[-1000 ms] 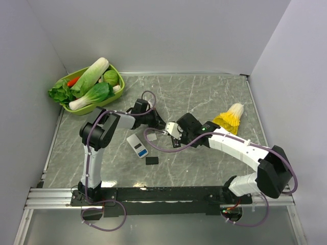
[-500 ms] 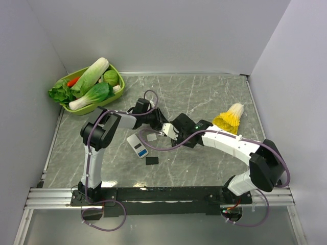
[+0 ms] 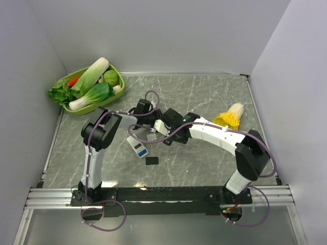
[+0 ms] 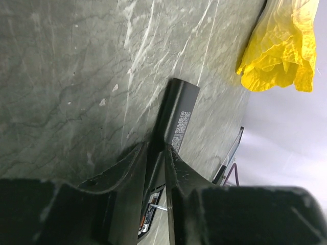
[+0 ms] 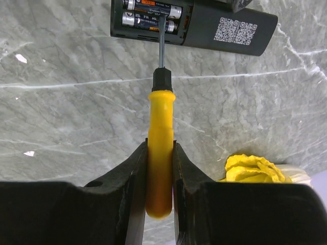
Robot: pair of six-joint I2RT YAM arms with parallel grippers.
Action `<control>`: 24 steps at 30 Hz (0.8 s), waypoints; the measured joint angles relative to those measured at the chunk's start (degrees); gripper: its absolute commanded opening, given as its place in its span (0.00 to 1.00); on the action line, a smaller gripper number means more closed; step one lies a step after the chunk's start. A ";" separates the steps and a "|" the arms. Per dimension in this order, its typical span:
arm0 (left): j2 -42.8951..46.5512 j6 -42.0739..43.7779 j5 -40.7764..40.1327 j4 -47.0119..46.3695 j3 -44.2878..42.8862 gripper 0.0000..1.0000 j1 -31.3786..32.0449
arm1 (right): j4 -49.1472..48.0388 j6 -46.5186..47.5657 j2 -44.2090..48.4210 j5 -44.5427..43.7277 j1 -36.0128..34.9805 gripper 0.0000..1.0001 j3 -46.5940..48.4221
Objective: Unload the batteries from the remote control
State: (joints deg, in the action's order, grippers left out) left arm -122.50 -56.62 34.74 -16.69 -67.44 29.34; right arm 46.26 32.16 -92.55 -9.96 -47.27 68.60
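The black remote control (image 5: 204,23) lies with its back compartment uncovered, and two batteries (image 5: 152,15) sit side by side inside it. My right gripper (image 5: 160,145) is shut on a yellow-handled screwdriver (image 5: 160,127), whose metal tip touches the nearer battery. In the left wrist view my left gripper (image 4: 157,148) is slightly open at the remote control (image 4: 176,109); the batteries (image 4: 145,219) and the screwdriver tip (image 4: 159,207) show low between its fingers. Both grippers meet near the table's middle left (image 3: 156,127).
A white remote (image 3: 137,145), a white cover plate (image 3: 152,137) and a black cover plate (image 3: 151,161) lie near the grippers. A green basket (image 3: 115,96) of vegetables stands at the back left. A yellow-leafed cabbage (image 3: 230,117) lies on the right.
My right arm has swung left with the screwdriver, bringing its tip to the remote control at my left gripper. The left arm has barely moved.
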 measured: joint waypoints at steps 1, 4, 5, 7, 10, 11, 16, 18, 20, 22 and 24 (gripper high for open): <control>0.00 -0.02 0.00 0.11 0.00 0.25 0.07 | 0.46 -0.22 -0.44 -0.04 0.00 0.00 0.57; 0.00 0.04 -0.07 0.76 0.00 0.22 0.31 | 2.27 -1.14 -1.92 -0.09 0.00 0.00 2.60; 0.00 0.04 -0.04 1.11 0.00 0.21 0.39 | 2.78 -1.36 -2.34 -0.11 0.00 0.00 3.15; 0.13 0.02 -0.11 1.57 0.00 0.17 0.59 | 3.78 -1.99 -3.21 -0.13 0.00 0.00 4.17; 0.96 0.09 -0.57 2.64 0.33 0.05 0.70 | 5.22 -2.71 -4.09 -0.11 0.13 0.00 5.31; 1.46 0.24 -1.20 3.08 0.61 0.01 0.68 | 5.68 -2.91 -4.42 -0.07 0.24 0.00 5.77; 3.04 0.59 -2.91 5.25 2.36 0.01 0.85 | 8.76 -4.28 -6.67 0.61 0.76 0.00 9.27; 3.58 0.72 -3.50 5.46 2.93 0.01 1.05 | 10.32 -4.85 -7.93 0.81 0.87 0.00 11.13; 4.28 1.05 -4.09 5.66 3.65 0.01 1.18 | 11.47 -5.38 -8.90 0.85 0.92 0.00 12.50; 5.07 1.44 -4.68 6.12 4.37 0.01 1.31 | 12.26 -5.77 -9.46 0.98 0.92 0.00 13.29; 5.70 1.75 -5.22 6.75 4.79 0.01 1.51 | 12.61 -6.03 -9.68 0.96 0.92 0.00 13.55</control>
State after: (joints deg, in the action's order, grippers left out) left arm -116.79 -54.87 29.52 -9.93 -62.65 30.85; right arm 58.87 26.13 -102.24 -8.99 -46.35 82.15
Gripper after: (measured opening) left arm 0.021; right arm 0.267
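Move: The batteries sit in the black remote's open compartment, about 5 cm back, 1 cm right and 1 cm below the left fingers, which straddle the remote's left edge. From the right hand, whose screwdriver tip is already in the compartment, they lie roughly 7 cm left, 2 cm ahead and 7 cm down. The white card lies level with the batteries, some 8 cm to the left of them, the black battery cover 12 cm behind that card. Left fingers shut and move back-left some 3 cm while the right tilts the screwdriver at the batteries. ##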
